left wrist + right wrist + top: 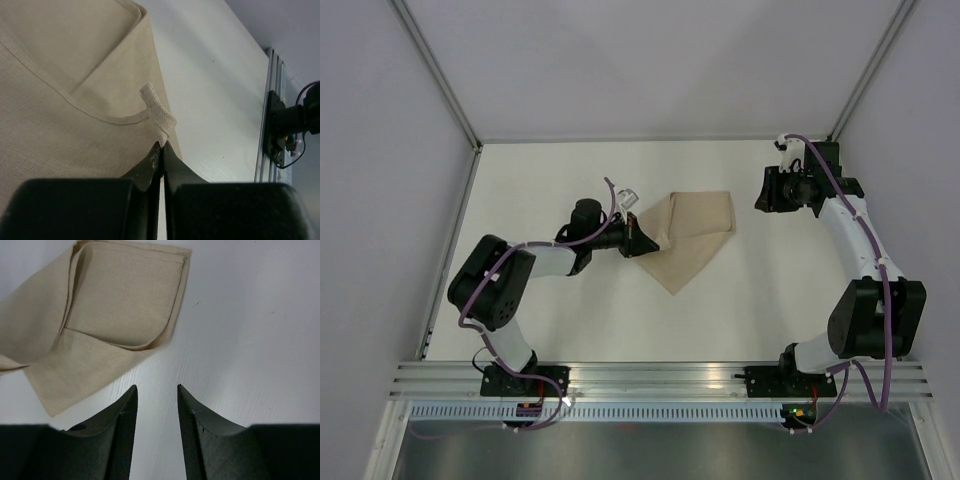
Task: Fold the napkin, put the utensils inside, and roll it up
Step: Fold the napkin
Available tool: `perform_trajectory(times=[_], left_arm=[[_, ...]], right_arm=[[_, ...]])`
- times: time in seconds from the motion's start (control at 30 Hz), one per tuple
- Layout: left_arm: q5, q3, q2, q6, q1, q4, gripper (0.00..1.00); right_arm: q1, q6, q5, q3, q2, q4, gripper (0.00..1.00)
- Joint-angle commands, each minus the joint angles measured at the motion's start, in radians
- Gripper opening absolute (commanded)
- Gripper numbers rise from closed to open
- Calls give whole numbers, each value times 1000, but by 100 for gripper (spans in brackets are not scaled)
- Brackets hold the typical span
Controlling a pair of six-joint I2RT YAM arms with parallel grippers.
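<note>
The tan napkin (pixel 692 232) lies on the white table, folded over on itself into an uneven layered shape. My left gripper (pixel 642 241) is at its left edge, low over the cloth. In the left wrist view the jaws (pixel 162 145) are pressed together on a small upturned corner of the napkin (pixel 60 100). My right gripper (pixel 772 190) hovers to the right of the napkin, apart from it. Its fingers (pixel 156 387) stand open over bare table, with the napkin (pixel 125 295) ahead and to the left. The utensils are out of view.
An aluminium rail (pixel 660 375) carrying both arm bases runs along the near edge. Grey walls close in the table at the back and on both sides. The right arm's base (pixel 287 125) shows at the edge of the left wrist view.
</note>
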Motion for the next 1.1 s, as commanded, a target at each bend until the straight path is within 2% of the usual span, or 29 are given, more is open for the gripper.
perform_trajectory(times=[0.0,0.2,0.43,1.07], left_arm=[[-48,-5,-29,199,-76,-148,6],[-139,-15,1,242,-147,-207,12],[-211,-15,11,281,-219,-233,36],[-282,11,-8,318,-325,-296,49]], right_arm=[[4,-7,13,-13,2,26,43],[4,-7,13,-13,4,26,43],[13,-9,16,-13,13,23,43],[76,-21,35,-5,64,6,44]])
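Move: My left hand already has the napkin's left corner pinched and raised. The napkin's near point, where it is headed, lies about 8 cm back, 6 cm to my right and 10 cm below. From this hand the napkin's right corner is some 10 cm ahead and 23 cm right, and the far end of the new fold about 20 cm ahead and 6 cm right, both at table height. From my right hand the near point is roughly 26 cm left, 11 cm back and 16 cm below. I bring the pinched corner back towards me, down and a little right onto the napkin's near point, roughly 9 cm back and 7 cm lower, fast at first and then easing. On the way my left fingers tip down some 20 degrees and spread to about half open, letting go of the cloth. My right hand, empty and open, sinks about 2 cm, edging left. ##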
